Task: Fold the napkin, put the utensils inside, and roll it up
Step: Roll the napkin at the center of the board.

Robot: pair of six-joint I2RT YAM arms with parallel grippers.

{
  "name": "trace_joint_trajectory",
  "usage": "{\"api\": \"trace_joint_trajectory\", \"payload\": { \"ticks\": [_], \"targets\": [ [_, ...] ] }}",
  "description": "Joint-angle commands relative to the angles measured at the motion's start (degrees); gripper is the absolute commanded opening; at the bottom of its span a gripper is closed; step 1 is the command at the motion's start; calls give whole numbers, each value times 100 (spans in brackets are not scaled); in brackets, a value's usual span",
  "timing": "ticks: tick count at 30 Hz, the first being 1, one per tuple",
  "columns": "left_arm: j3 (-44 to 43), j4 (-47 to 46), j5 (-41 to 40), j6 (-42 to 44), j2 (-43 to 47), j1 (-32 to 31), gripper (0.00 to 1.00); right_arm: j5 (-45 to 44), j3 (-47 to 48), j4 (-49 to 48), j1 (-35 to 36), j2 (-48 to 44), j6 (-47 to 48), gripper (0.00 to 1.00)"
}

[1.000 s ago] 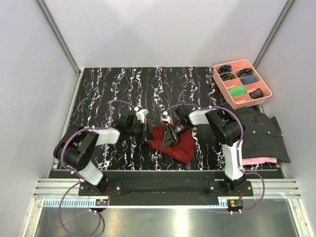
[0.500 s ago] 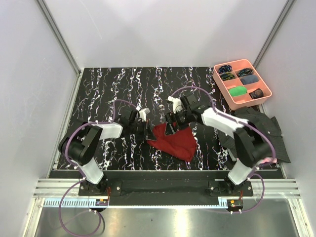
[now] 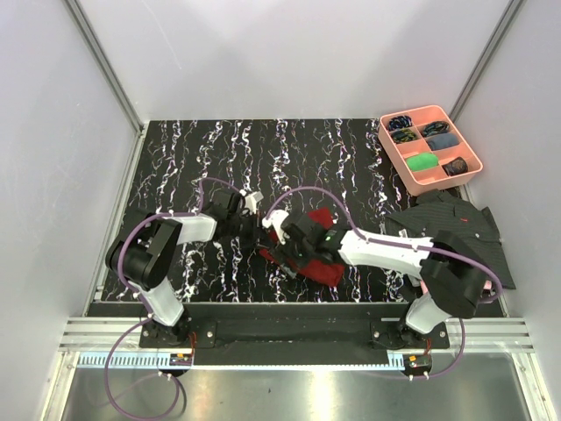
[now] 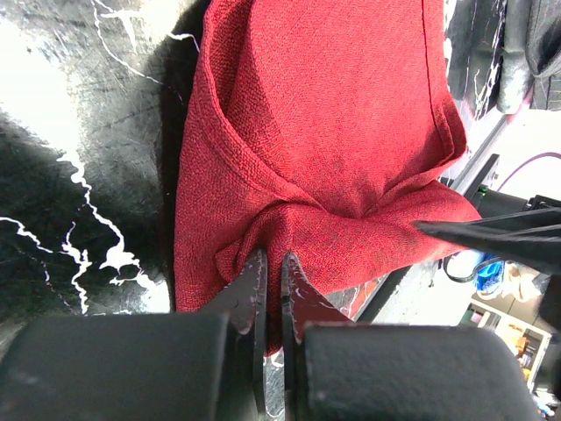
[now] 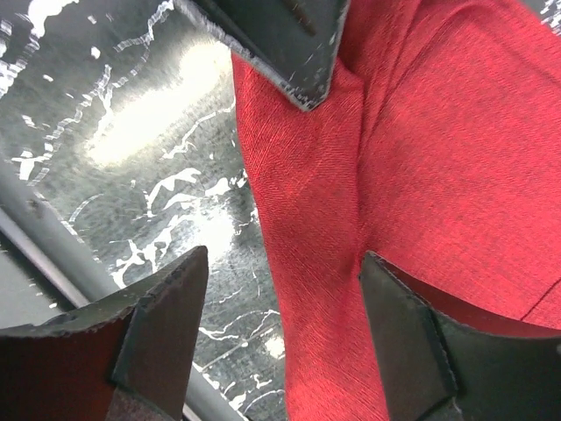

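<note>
The dark red napkin (image 3: pixel 323 267) lies bunched on the black marbled table, near the front centre. My left gripper (image 3: pixel 259 230) is at its left corner, shut on a pinched fold of the cloth (image 4: pixel 272 263). My right gripper (image 3: pixel 282 244) reaches across from the right and hovers low over the napkin's left edge. Its jaws are open (image 5: pixel 285 298), with cloth (image 5: pixel 421 158) and bare table between the fingers. One left finger (image 5: pixel 280 35) shows at the top of the right wrist view. The utensils are out of view.
A pink compartment tray (image 3: pixel 469 151) holding several rolled items stands at the back right. A dark striped shirt (image 3: pixel 460 232) lies at the right edge beside the right arm. White walls and metal rails enclose the table.
The right arm swung from the napkin's far side down to its left near part, and its jaws opened wide. The left gripper stayed shut on the cloth.
</note>
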State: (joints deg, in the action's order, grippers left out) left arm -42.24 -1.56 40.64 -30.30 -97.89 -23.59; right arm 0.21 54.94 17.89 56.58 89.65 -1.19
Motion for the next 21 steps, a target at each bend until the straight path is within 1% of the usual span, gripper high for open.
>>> {"api": "trace_joint_trajectory", "payload": {
  "ticks": [1, 9, 11, 12, 13, 14, 15, 16, 17, 18, 21],
  "targets": [
    [-153, 139, -48, 60, -73, 48, 0, -548, 70, -189, 213, 316, 66, 76],
    [-188, 253, -65, 25, 50, 74, 0, -442, 61, -172, 240, 808, -153, 70],
    [-206, 262, -57, 16, 85, 100, 0, -504, 122, -93, 240, 949, -267, 66],
    [-215, 253, -48, 7, 94, 101, 0, -522, 201, 20, 240, 1123, -381, 62],
    [-232, 244, -39, 16, 112, 92, 0, -513, 236, 65, 240, 1221, -417, 53],
    [-232, 253, -39, 25, 164, 109, 0, -504, 263, 92, 231, 1291, -461, 50],
    [-232, 244, -56, 16, 182, 101, 7, -469, 272, 109, 231, 1379, -539, 46],
    [-224, 235, -65, 16, 269, 109, 11, -391, 272, 109, 231, 1389, -566, 41],
    [-215, 235, -91, 7, 331, 144, 16, -329, 263, 101, 231, 1380, -610, 39],
    [-189, 235, -153, 7, 384, 162, 28, -259, 237, 92, 222, 1354, -628, 36],
    [-83, 218, -389, -37, 726, 302, 43, 144, 88, -74, 117, 1170, -681, 31]
  ]
}}
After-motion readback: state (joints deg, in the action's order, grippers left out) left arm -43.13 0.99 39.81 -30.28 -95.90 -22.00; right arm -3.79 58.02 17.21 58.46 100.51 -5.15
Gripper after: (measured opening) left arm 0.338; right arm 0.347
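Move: The right hand, open, hangs over the rolled edge of the napkin near its left end; the spot to pinch lies about 5 cm straight below and 1 cm to its left, with the flat part of the napkin some 5 cm to the right and 4 cm ahead. The napkin corner held shut in the left hand's fingers is about 8 cm left and 6 cm ahead of the right hand. From the left hand that pinching spot lies roughly 7 cm right and 6 cm back, at nearly its own height. The right hand sinks about 5 cm, almost straight down, with its open fingers astride the napkin's rolled edge, then levels off, eases a centimetre to the left and closes to under half its opening, so that the two fingers pinch the roll from both sides. The left hand keeps its hold on the corner until the right hand is down and closing, then spreads its fingers to let go and starts to draw off upward, forward and left, by only about a centimetre in each direction. ##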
